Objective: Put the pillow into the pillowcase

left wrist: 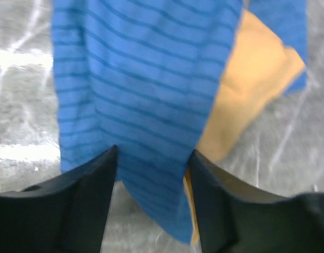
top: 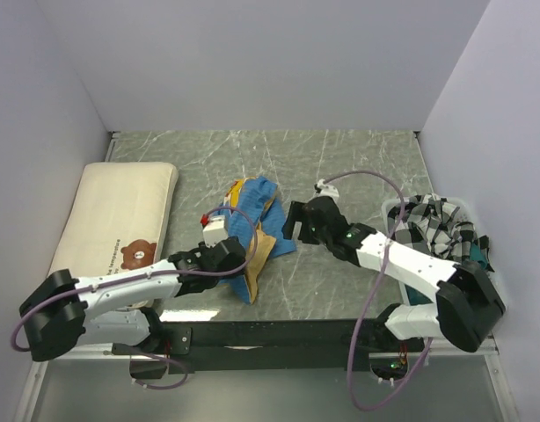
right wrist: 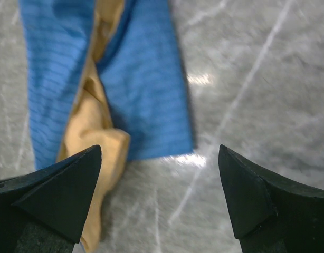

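Observation:
The cream pillow point(top: 120, 215) with a brown bear print lies flat at the table's left edge. The pillowcase point(top: 257, 207) is a crumpled blue and mustard heap in the middle. My left gripper point(top: 239, 262) reaches its near corner from the left. In the left wrist view the blue striped pillowcase point(left wrist: 141, 79) lies flat between the fingers of the left gripper point(left wrist: 154, 153), whose jaws stand partly apart on either side of the corner. My right gripper point(top: 292, 221) sits just right of the heap. The right gripper point(right wrist: 160, 150) is wide open over bare table beside the pillowcase point(right wrist: 146, 79).
A black-and-white checked cloth point(top: 437, 224) fills a white bin point(top: 391, 209) at the right edge. The grey marbled table point(top: 340, 167) is walled on the left, back and right. Purple cables loop over both arms.

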`<state>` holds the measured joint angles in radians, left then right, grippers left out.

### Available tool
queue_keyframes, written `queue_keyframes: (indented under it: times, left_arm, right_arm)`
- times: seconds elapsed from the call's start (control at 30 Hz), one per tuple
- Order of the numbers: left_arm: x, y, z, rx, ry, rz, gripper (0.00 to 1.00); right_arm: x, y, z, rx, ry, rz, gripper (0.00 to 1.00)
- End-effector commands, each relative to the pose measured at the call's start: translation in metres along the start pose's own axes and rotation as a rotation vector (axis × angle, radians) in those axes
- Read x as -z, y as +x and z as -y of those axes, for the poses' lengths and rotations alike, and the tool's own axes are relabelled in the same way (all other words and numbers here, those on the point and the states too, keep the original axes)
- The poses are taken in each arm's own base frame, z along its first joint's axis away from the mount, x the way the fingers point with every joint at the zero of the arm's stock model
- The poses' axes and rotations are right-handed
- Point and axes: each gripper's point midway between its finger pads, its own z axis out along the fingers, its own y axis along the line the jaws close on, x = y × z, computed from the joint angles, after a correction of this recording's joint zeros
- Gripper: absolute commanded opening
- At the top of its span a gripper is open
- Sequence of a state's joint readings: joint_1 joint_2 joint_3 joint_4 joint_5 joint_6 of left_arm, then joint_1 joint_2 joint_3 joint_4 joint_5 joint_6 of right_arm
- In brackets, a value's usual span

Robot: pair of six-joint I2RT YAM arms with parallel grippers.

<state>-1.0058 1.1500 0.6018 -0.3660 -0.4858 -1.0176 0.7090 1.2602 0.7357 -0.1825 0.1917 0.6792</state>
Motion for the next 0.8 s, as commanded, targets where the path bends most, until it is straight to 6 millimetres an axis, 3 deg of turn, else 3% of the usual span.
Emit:
queue_keyframes:
  times: [0.0,0.17,0.3,0.37,0.43,0.57,0.77]
  left_arm:
    - [-0.007,-0.032,0.009,0.071,-0.052,0.131,0.51]
    - [-0.019,-0.031,0.001,0.082,-0.093,0.115,0.21]
    - [-0.008,-0.042,-0.01,0.128,-0.103,0.137,0.04]
    - [-0.001,-0.054,-0.016,0.16,-0.116,0.168,0.01]
    - [0.012,-0.067,-0.024,0.199,-0.124,0.203,0.01]
    - [0.035,-0.089,-0.033,0.282,-0.12,0.27,0.01]
    - [0.06,-0.118,-0.029,0.311,-0.091,0.326,0.02]
  right_arm:
    - [-0.013,-0.046,-0.042,-0.024,-0.081,0.098,0.97]
    - [-0.046,-0.057,-0.056,0.01,-0.059,0.077,0.96]
    - [-0.066,-0.07,-0.064,-0.005,-0.081,0.069,0.9]
    - [-0.078,-0.067,-0.062,-0.01,-0.078,0.044,0.86]
    - [-0.09,-0.067,-0.061,-0.02,-0.081,0.029,0.74]
    - [-0.105,-0.072,-0.077,-0.024,-0.113,0.003,0.52]
    - [-0.127,-0.078,-0.09,-0.046,-0.132,0.0,0.51]
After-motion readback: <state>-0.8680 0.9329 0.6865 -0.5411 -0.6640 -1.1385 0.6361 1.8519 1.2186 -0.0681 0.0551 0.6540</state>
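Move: The pillowcase's near rim, a blue fold over yellow lining, lies about 3 cm ahead of the left hand, 1 cm to its left and 2 cm below, with the yellow flap some 6 cm ahead and 5 cm right; the bear pillow is roughly 36 cm left and 12 cm farther out. From the right hand the case's far-right fold is about 13 cm ahead, 9 cm left and 4 cm below, and the flat blue panel 3 cm ahead, 4 cm left. The pillowcase's blue near rim is pinched by the left fingers, which shut as the hand eases forward about 3 cm, then draw it up some 8 cm and leftward, the wrist turning roughly 20 degrees counter-clockwise. Meanwhile the right hand reaches forward and left over the blue panel to the far-right fold, sinking near the end with its fingers closing to half open around it, not yet gripping. ##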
